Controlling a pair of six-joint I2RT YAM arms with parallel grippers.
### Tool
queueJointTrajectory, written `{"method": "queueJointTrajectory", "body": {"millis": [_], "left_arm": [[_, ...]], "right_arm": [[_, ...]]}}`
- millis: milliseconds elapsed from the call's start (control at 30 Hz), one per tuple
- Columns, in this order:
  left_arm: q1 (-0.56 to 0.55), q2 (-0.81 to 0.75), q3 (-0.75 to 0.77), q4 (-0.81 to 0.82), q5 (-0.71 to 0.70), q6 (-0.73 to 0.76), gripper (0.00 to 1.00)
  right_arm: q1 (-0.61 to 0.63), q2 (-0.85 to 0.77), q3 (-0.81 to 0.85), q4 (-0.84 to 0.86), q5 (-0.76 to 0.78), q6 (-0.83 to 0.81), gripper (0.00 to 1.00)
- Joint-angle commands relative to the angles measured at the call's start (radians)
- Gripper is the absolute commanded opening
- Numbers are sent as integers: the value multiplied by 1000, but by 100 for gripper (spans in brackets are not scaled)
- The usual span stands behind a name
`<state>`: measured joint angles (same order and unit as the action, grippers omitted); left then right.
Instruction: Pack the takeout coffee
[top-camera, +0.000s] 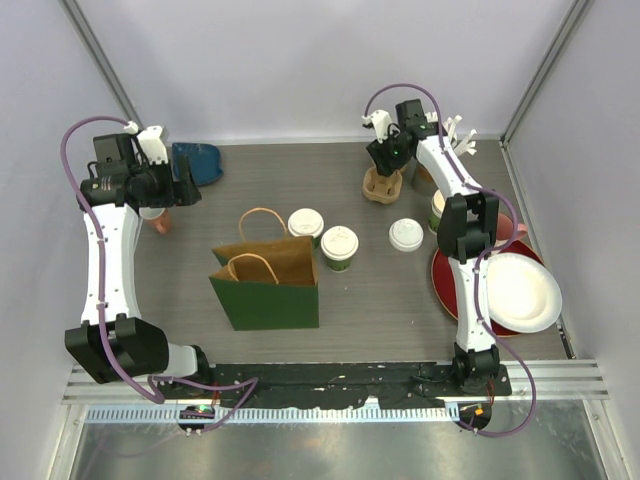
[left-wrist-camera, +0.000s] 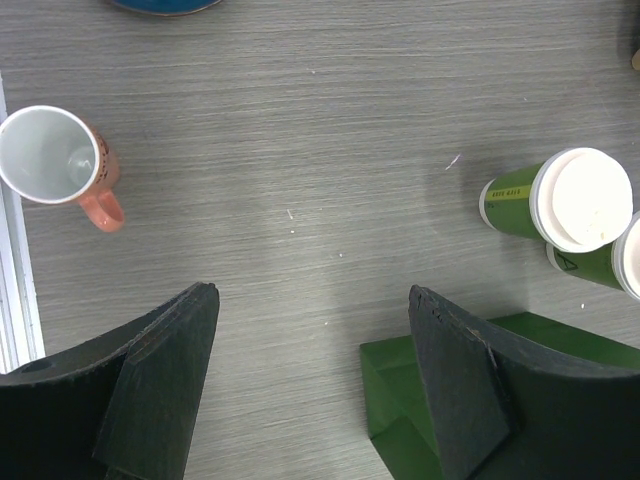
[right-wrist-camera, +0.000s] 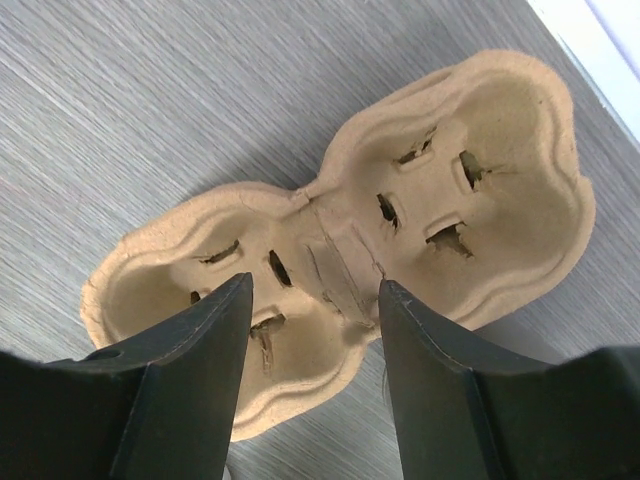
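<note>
The takeout coffee is two dark-green cups with white lids (top-camera: 306, 224) (top-camera: 339, 245), standing just behind an open green paper bag (top-camera: 265, 285). In the left wrist view the cups (left-wrist-camera: 560, 200) (left-wrist-camera: 612, 262) are at the right and the bag's corner (left-wrist-camera: 410, 400) is near the right finger. My left gripper (top-camera: 184, 190) (left-wrist-camera: 312, 295) hovers open over bare table, left of the bag. My right gripper (top-camera: 388, 160) (right-wrist-camera: 315, 290) is open, its fingers straddling the middle of a tan pulp cup carrier (top-camera: 382, 186) (right-wrist-camera: 340, 230) at the back.
An orange mug (top-camera: 155, 220) (left-wrist-camera: 55, 160) lies under the left arm. A blue object (top-camera: 200, 162) sits at the back left. A loose white lid (top-camera: 405, 234), a green cup (top-camera: 437, 210) partly hidden by the arm, and a red plate (top-camera: 445, 285) under a white one (top-camera: 520, 290) are on the right.
</note>
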<state>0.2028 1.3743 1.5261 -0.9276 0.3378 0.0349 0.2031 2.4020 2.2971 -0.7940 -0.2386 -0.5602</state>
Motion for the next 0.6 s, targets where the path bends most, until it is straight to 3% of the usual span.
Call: {"method": "queueJointTrajectory", "body": {"millis": [0, 167, 200, 233, 333, 567], "left_arm": [[-3, -9, 17, 7, 20, 7, 81], [-3, -6, 19, 3, 23, 5, 81], [-3, -3, 19, 1, 26, 6, 81], [-3, -4, 19, 1, 27, 5, 81], [-3, -3, 19, 4, 32, 0, 81], [-5, 2, 26, 3, 41, -4, 81]], "right_arm": [[-5, -41, -25, -14, 13, -47, 58], [-5, -37, -27, -11, 33, -72, 50], [-5, -38, -27, -8, 33, -73, 46], [-5, -40, -28, -1, 33, -72, 36], [-5, -53, -31, 1, 7, -72, 23], [-5, -95, -59, 21, 28, -87, 7]]}}
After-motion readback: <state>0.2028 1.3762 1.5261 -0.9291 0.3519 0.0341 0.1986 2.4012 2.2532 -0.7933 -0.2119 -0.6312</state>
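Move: The takeout tray, a two-cup carrier, is right under the right hand, its middle about 1 cm ahead and some 3 cm below. The straw holder stands roughly 12 cm to the right and 1 cm back. The lid stack lies about 16 cm back and 5 cm right, 4 cm lower than the hand. From the left hand the tray is some 22 cm ahead, 44 cm right and 19 cm below. The right hand sinks about 1.5 cm, easing 1 cm left, and closes its fingers on the tray's middle ridge. ##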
